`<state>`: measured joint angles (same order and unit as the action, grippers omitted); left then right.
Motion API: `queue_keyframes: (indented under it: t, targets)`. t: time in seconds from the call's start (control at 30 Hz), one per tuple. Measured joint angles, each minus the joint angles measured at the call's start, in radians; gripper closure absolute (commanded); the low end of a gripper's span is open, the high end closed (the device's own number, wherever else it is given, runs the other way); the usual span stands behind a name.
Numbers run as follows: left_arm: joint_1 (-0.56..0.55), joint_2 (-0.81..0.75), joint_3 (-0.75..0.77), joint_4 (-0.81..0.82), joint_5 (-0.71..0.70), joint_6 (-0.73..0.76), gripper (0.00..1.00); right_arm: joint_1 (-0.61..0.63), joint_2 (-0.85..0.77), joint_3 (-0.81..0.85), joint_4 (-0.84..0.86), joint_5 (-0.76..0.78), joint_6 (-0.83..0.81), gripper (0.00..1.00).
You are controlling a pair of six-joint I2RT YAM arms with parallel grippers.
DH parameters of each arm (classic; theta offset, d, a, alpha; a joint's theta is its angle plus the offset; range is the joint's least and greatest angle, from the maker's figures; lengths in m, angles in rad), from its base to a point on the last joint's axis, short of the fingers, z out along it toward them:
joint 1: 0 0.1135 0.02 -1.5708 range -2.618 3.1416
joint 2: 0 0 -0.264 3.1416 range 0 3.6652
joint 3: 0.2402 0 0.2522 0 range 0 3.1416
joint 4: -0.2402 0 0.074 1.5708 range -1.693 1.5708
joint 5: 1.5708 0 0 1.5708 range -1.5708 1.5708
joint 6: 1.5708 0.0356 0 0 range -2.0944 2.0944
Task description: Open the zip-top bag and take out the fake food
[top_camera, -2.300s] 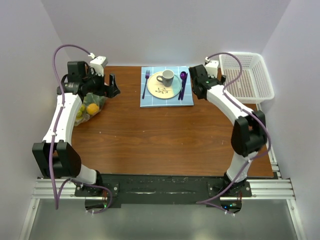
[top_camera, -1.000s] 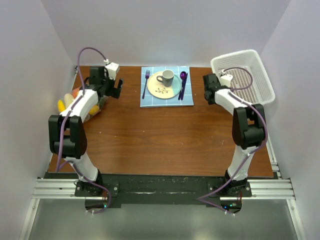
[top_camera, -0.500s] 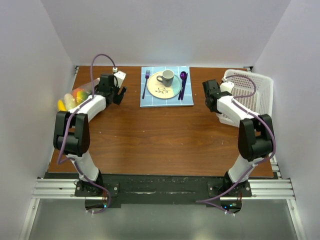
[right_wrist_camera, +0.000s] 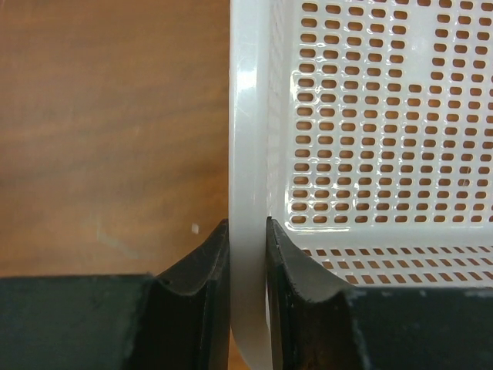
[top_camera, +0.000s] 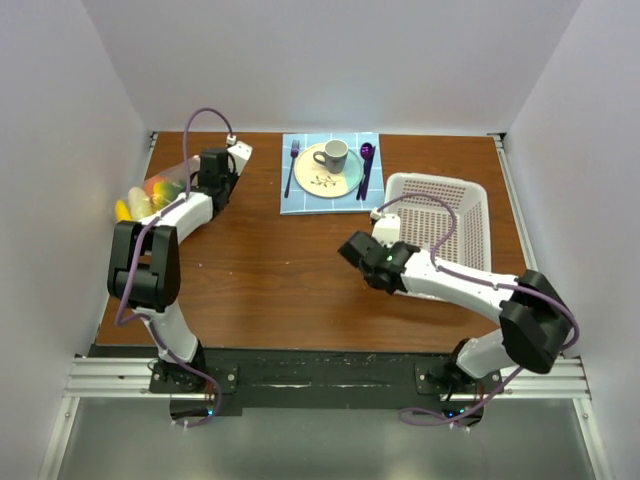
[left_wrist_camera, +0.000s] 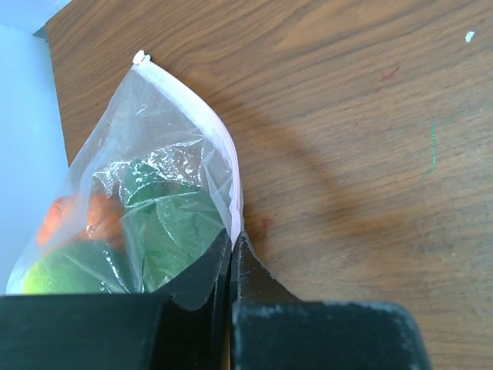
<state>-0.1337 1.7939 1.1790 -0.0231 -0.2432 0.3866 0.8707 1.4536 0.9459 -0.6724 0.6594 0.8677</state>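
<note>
The zip-top bag lies at the table's far left, against the wall. In the left wrist view the bag is clear and crinkly, with its pinkish zip strip along the right edge. The fake food shows inside it: green pieces, an orange-red one and a yellow-green one. My left gripper is shut on the bag's zip edge. My right gripper is shut on the rim of the white perforated basket.
A blue mat at the back middle holds a plate with a cup, a fork and a purple spoon. The basket stands right of centre. Walls close in the left, back and right sides.
My right gripper has pulled the basket from the far right corner toward the centre and nearer the front. My left gripper has stayed at the bag, turning slightly.
</note>
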Motion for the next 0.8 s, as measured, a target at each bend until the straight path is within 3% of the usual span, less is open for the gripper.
queue_keyframes:
  t: [0.27,0.43,0.53,0.57,0.63,0.67,0.8]
  targets:
    - [-0.010,-0.037,-0.005,-0.052,0.023,-0.001,1.00,0.307,-0.072,-0.051,-0.132,0.026,0.131,0.93]
    - [-0.014,-0.163,-0.053,-0.105,0.058,-0.006,1.00,0.536,0.060,0.076,-0.261,0.059,0.177,0.90]
    - [-0.014,-0.272,-0.095,-0.151,0.095,-0.013,1.00,0.644,0.141,0.149,-0.254,0.075,0.159,0.80]
    - [-0.014,-0.310,-0.107,-0.172,0.111,-0.018,1.00,0.674,0.161,0.170,-0.253,0.081,0.149,0.64]
    - [-0.017,-0.383,-0.127,-0.223,0.144,-0.028,1.00,0.718,0.198,0.208,-0.251,0.087,0.135,0.47]
    - [-0.018,-0.415,-0.132,-0.248,0.157,-0.029,1.00,0.727,0.208,0.217,-0.247,0.093,0.132,0.32]
    - [-0.024,-0.573,-0.134,-0.384,0.231,-0.027,1.00,0.724,0.202,0.226,-0.236,0.140,0.098,0.19]
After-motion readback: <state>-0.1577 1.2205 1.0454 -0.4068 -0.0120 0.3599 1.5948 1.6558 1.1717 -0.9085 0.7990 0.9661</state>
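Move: The left hand pinches the zip edge; the bag's middle lies some 13 cm left, about level fore-and-aft, 5 cm below, with the fork about 16 cm right and 3 cm ahead. The right hand grips the basket's rim near its near-left corner, the basket's middle about 9 cm ahead and 11 cm right; its goal, the middle of the table's near edge, is roughly 19 cm back and 18 cm left. Right swings basket back-left some 20 cm and opens; left pulls pinched zip edge back and up 15 cm. ##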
